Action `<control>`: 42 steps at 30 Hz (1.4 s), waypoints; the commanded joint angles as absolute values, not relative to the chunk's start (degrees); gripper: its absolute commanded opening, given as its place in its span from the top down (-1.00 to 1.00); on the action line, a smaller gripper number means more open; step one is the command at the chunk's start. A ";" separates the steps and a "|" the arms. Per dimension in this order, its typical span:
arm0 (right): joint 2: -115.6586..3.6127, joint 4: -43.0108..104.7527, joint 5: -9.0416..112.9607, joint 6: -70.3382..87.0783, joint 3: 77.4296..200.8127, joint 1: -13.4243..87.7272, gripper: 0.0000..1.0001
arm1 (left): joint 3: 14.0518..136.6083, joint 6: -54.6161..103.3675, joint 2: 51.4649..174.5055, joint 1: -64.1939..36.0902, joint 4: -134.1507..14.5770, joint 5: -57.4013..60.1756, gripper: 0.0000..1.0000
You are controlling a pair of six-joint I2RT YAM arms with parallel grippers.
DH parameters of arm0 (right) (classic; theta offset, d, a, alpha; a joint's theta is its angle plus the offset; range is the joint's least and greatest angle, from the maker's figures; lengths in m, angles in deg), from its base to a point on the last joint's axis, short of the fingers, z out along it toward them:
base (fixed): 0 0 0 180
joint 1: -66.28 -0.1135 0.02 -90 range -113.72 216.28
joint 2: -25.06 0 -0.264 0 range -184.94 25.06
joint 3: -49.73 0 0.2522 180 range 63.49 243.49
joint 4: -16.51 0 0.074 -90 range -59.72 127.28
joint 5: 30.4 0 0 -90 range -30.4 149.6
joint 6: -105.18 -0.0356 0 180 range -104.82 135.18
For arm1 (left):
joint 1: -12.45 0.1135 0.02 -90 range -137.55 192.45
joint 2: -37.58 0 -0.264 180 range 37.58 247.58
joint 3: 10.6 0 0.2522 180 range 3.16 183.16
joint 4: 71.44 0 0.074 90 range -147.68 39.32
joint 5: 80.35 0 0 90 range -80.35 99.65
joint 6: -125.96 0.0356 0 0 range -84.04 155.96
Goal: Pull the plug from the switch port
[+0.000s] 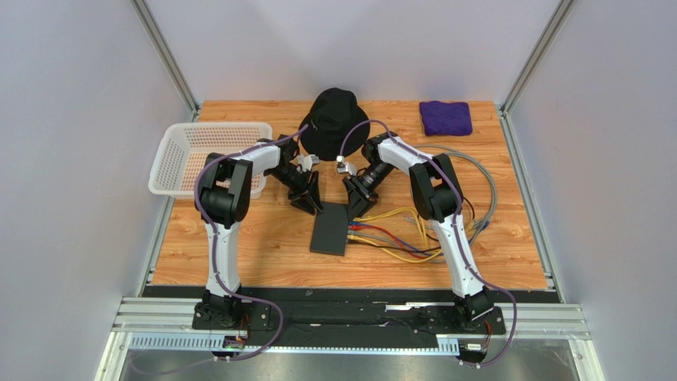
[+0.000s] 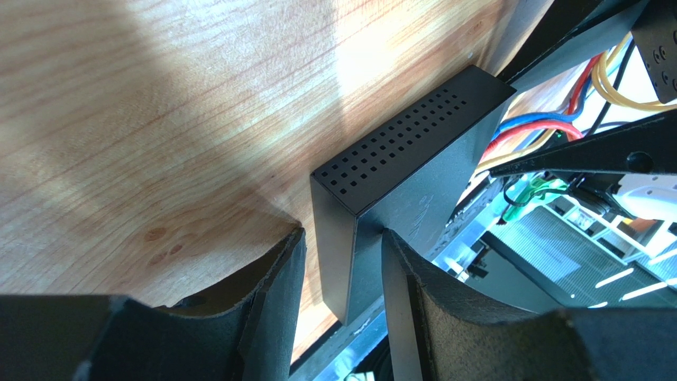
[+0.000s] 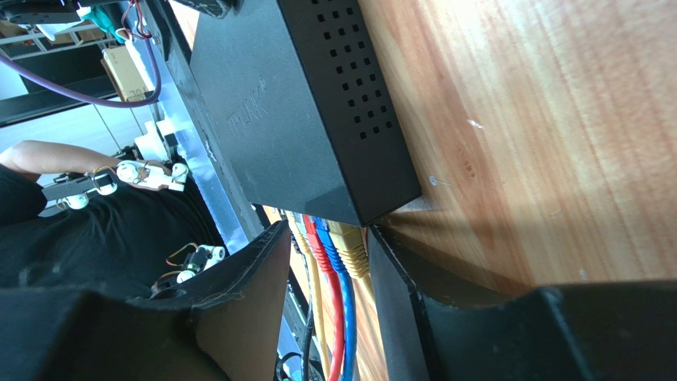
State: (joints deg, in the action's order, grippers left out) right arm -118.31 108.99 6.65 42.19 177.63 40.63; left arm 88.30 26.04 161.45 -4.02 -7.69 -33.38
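Observation:
The switch (image 1: 330, 230) is a flat black box lying on the wooden table between both arms. Yellow, red and blue cables (image 1: 389, 232) leave its right edge. My left gripper (image 1: 313, 206) is at the switch's far left corner. In the left wrist view that corner (image 2: 350, 262) sits between the fingers of the left gripper (image 2: 343, 234); the right finger touches the top face and a strip of wood shows beside the other. My right gripper (image 3: 327, 230) stands open around the row of plugs: yellow plug (image 3: 353, 248), blue plug (image 3: 330, 242), red plug (image 3: 315, 240).
A black bucket hat (image 1: 334, 119) sits just behind both grippers. A white basket (image 1: 203, 155) stands at the left and a purple cloth (image 1: 446, 117) at the back right. A grey cable (image 1: 486, 190) loops along the right side.

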 commanded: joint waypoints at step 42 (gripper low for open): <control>-122.86 111.48 25.41 45.59 174.59 38.15 1.00 | 88.50 28.05 164.32 -4.87 -9.52 -27.35 0.01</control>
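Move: The yellow plug at the far end of the switch's port row lies just off the right fingertips, about 1 cm back, 1 cm left and 1 cm below. The blue plug is roughly 2 cm back and 1 cm left of that hand, the red one 3 cm back. The switch's middle is some 3 cm back and 5 cm left. From the left hand, already on the switch's far-left corner, the yellow plug is about 8 cm right and 2 cm back. Right hand eases about 2 cm back, fingers nearly shutting on the yellow plug; left keeps holding the switch. ##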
